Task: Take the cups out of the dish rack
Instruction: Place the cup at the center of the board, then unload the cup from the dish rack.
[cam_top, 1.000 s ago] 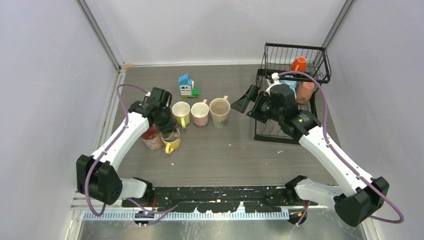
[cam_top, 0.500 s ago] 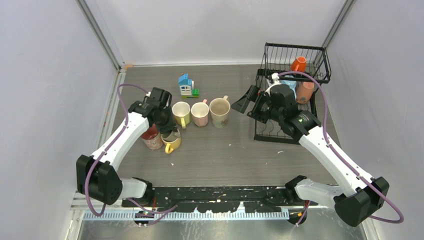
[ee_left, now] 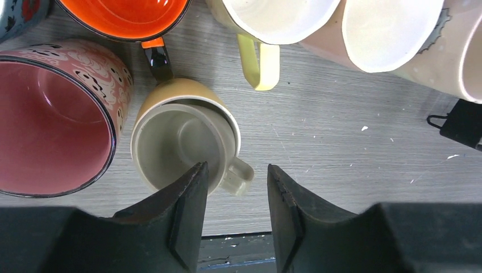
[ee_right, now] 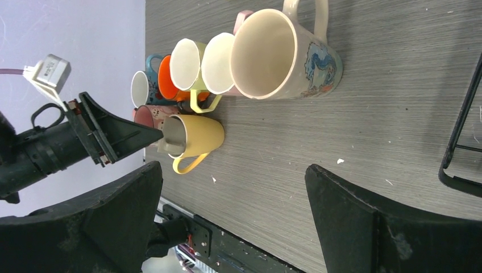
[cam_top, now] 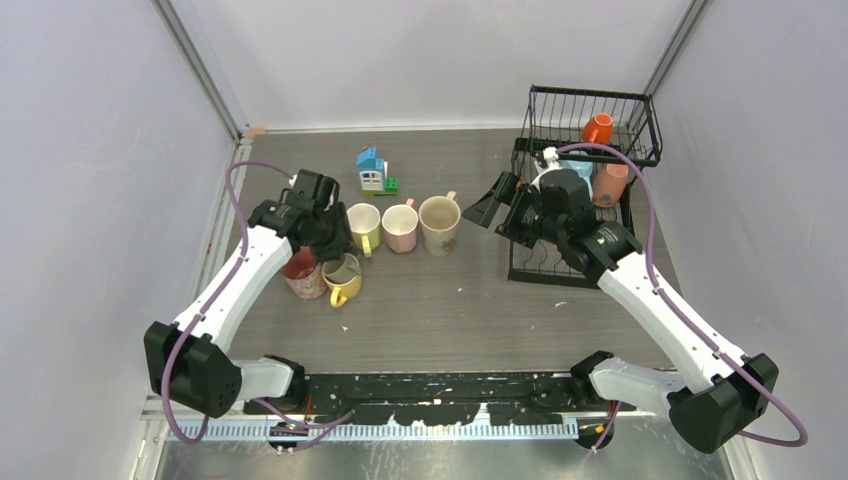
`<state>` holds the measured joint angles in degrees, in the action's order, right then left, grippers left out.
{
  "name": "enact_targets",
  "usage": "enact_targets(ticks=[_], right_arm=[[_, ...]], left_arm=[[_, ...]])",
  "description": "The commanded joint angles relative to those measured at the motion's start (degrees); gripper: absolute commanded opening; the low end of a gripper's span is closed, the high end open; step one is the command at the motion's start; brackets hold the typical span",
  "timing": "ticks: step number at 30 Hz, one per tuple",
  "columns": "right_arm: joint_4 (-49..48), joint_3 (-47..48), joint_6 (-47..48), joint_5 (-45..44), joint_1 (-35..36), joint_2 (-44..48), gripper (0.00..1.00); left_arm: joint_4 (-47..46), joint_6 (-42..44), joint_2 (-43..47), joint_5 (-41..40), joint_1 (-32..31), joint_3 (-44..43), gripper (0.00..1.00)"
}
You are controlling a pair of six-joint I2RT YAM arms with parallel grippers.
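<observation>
The black wire dish rack (cam_top: 640,140) stands at the far right. An orange cup (cam_top: 597,128) sits on its upper shelf and a salmon cup (cam_top: 611,183) lower down. Unloaded cups stand left of centre: a yellow mug (cam_top: 343,278) with a beige cup (ee_left: 182,148) nested inside, a dark red mug (ee_left: 51,119), an orange one (ee_left: 122,14), a pale yellow one (cam_top: 362,225), a pink one (cam_top: 400,226) and a tall cream one (cam_top: 439,222). My left gripper (ee_left: 234,170) hovers open over the beige cup's handle, holding nothing. My right gripper (cam_top: 492,198) is wide open and empty beside the rack.
A small blue, white and green toy house (cam_top: 373,172) stands behind the row of cups. Grey walls close in the table on three sides. The black base rail (cam_top: 440,385) runs along the near edge.
The left gripper's jaws have spread apart, letting go of the beige cup in the yellow mug, and the left arm has risen slightly. The right arm has not moved.
</observation>
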<state>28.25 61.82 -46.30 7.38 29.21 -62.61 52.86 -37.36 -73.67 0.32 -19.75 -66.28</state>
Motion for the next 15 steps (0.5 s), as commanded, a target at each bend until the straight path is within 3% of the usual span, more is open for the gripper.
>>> enact_targets(ticks=[1, 9, 15], right_arm=[[-0.61, 2.90, 1.02, -1.45, 0.36, 0.64, 1.00], [0.76, 4.20, 0.91, -3.24, 0.40, 1.11, 1.00], [2.18, 5.97, 0.72, -6.07, 0.40, 1.62, 1.00]], left_arm=[[0.84, 1.47, 2.77, 0.82, 0.15, -2.75, 0.46], [0.93, 3.16, 5.69, 3.86, 0.15, -4.73, 0.66], [0.13, 4.53, 8.53, 7.73, 0.15, -6.25, 0.95]])
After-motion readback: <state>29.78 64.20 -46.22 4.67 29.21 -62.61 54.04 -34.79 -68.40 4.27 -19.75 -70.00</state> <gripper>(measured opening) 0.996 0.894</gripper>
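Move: The left hand has just let go above the grey cup, now nested in the yellow cup. The grey cup's middle is about 3 cm left of the left hand and 5 cm below, the yellow cup's some 9 cm below. The patterned mug stands 11 cm left of the hand, the orange mug 7 cm ahead and 6 left, the green mug 10 ahead and 2 right, all about 11 cm down. From the right hand, the grey cup is some 33 cm left, 3 back and 15 down. No touch on the grey cup can be made out any more: the left hand draws away upward from its handle, rising about 5 cm and gathering speed, with only a slight drift to the right. Its half-open fingers spread nearly fully on the way, and the wrist tips up a little, by under 10 degrees. ##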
